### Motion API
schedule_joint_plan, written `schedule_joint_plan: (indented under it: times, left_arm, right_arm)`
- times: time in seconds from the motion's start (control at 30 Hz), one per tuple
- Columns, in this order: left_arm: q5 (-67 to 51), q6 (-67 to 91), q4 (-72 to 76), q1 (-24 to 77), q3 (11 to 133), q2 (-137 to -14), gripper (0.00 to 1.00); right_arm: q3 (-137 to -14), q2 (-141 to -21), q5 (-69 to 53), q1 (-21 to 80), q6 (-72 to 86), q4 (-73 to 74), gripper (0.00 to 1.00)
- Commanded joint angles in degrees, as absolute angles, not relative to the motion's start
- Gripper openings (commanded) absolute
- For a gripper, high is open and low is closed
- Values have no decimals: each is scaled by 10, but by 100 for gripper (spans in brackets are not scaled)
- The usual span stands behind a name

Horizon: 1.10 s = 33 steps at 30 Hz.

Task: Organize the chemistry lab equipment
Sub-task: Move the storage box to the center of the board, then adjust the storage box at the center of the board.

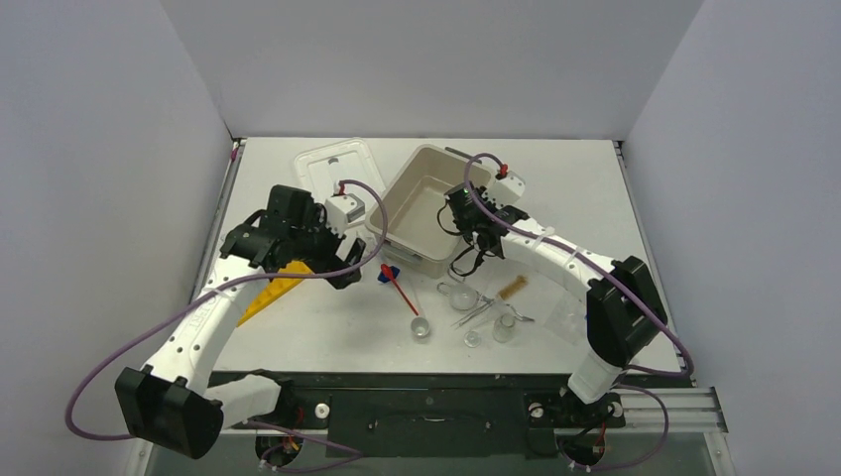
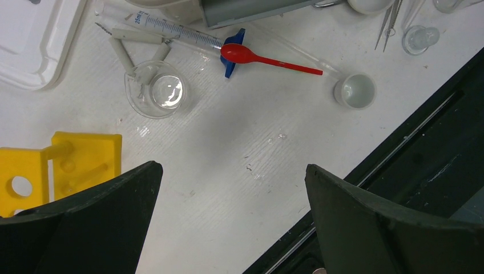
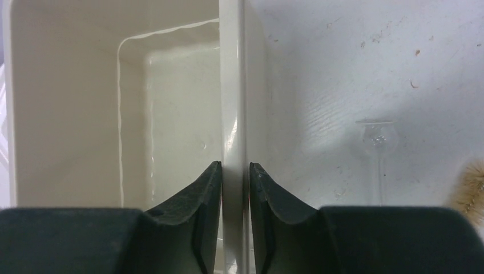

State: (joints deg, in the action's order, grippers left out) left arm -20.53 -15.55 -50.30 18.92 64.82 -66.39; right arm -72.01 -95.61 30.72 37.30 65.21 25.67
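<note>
My right gripper [image 3: 234, 165] is shut on the right side wall of the beige tub [image 3: 231, 85], one finger inside and one outside; the tub [image 1: 421, 203] holds nothing that I can see. The left gripper [image 2: 234, 171] hangs open over bare table, nothing between its fingers. Ahead of it lie a red spatula [image 2: 268, 59] across a blue cap [image 2: 233, 45], a graduated tube [image 2: 177, 31], a clear glass dish [image 2: 155, 89] and a small white cup [image 2: 355, 91]. The yellow holed rack [image 2: 85, 160] lies by its left finger.
The white lid [image 1: 337, 164] rests at the back left. In front of the tub lie metal tongs [image 1: 476, 310], a brush [image 1: 512, 289], a small beaker [image 1: 421, 328] and clear vials [image 1: 504, 328]. A round glass piece [image 3: 376, 137] lies right of the tub wall.
</note>
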Motion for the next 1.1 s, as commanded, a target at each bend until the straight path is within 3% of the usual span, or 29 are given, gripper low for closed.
schedule_joint_plan:
  times: [0.0,0.2,0.4,0.6,0.8,1.0,1.07]
  left_arm:
    - [-207,-141,-458,187,648,-686,97]
    - [-218,-105,-406,192,661,-730,97]
    - [-188,-70,-343,206,700,-816,97]
    - [-164,-63,-333,217,748,-879,97]
    - [-91,-65,-332,222,764,-902,97]
    - [-62,-77,-321,222,748,-899,97]
    - [-55,-81,-322,222,751,-904,97]
  right_arm:
    - [-757,-943,340,377,712,283,25]
    - [-788,-915,358,379,652,289,34]
    - [-710,-833,344,368,559,237,35]
    - [-721,-846,299,288,506,221,34]
    - [-887,-956,263,245,371,226,36]
    - [-1129,-1127,186,235,266,322,38]
    - [-1147,-1157,197,233,254,338,38]
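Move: The storage box's middle is about 9 cm left of the right hand, level fore-and-aft and 6 cm below, with the fingers still around its right rim. The brush is some 18 cm back and 9 cm right of that hand. From the left hand, the box's middle is roughly 15 cm ahead, 16 cm right and 13 cm lower; on the table the beaker is 4 cm ahead, the white lid 22 cm ahead and 3 cm left. Right opens off the rim, rises 12 cm and swings forward; left reaches 11 cm forward towards the box. ##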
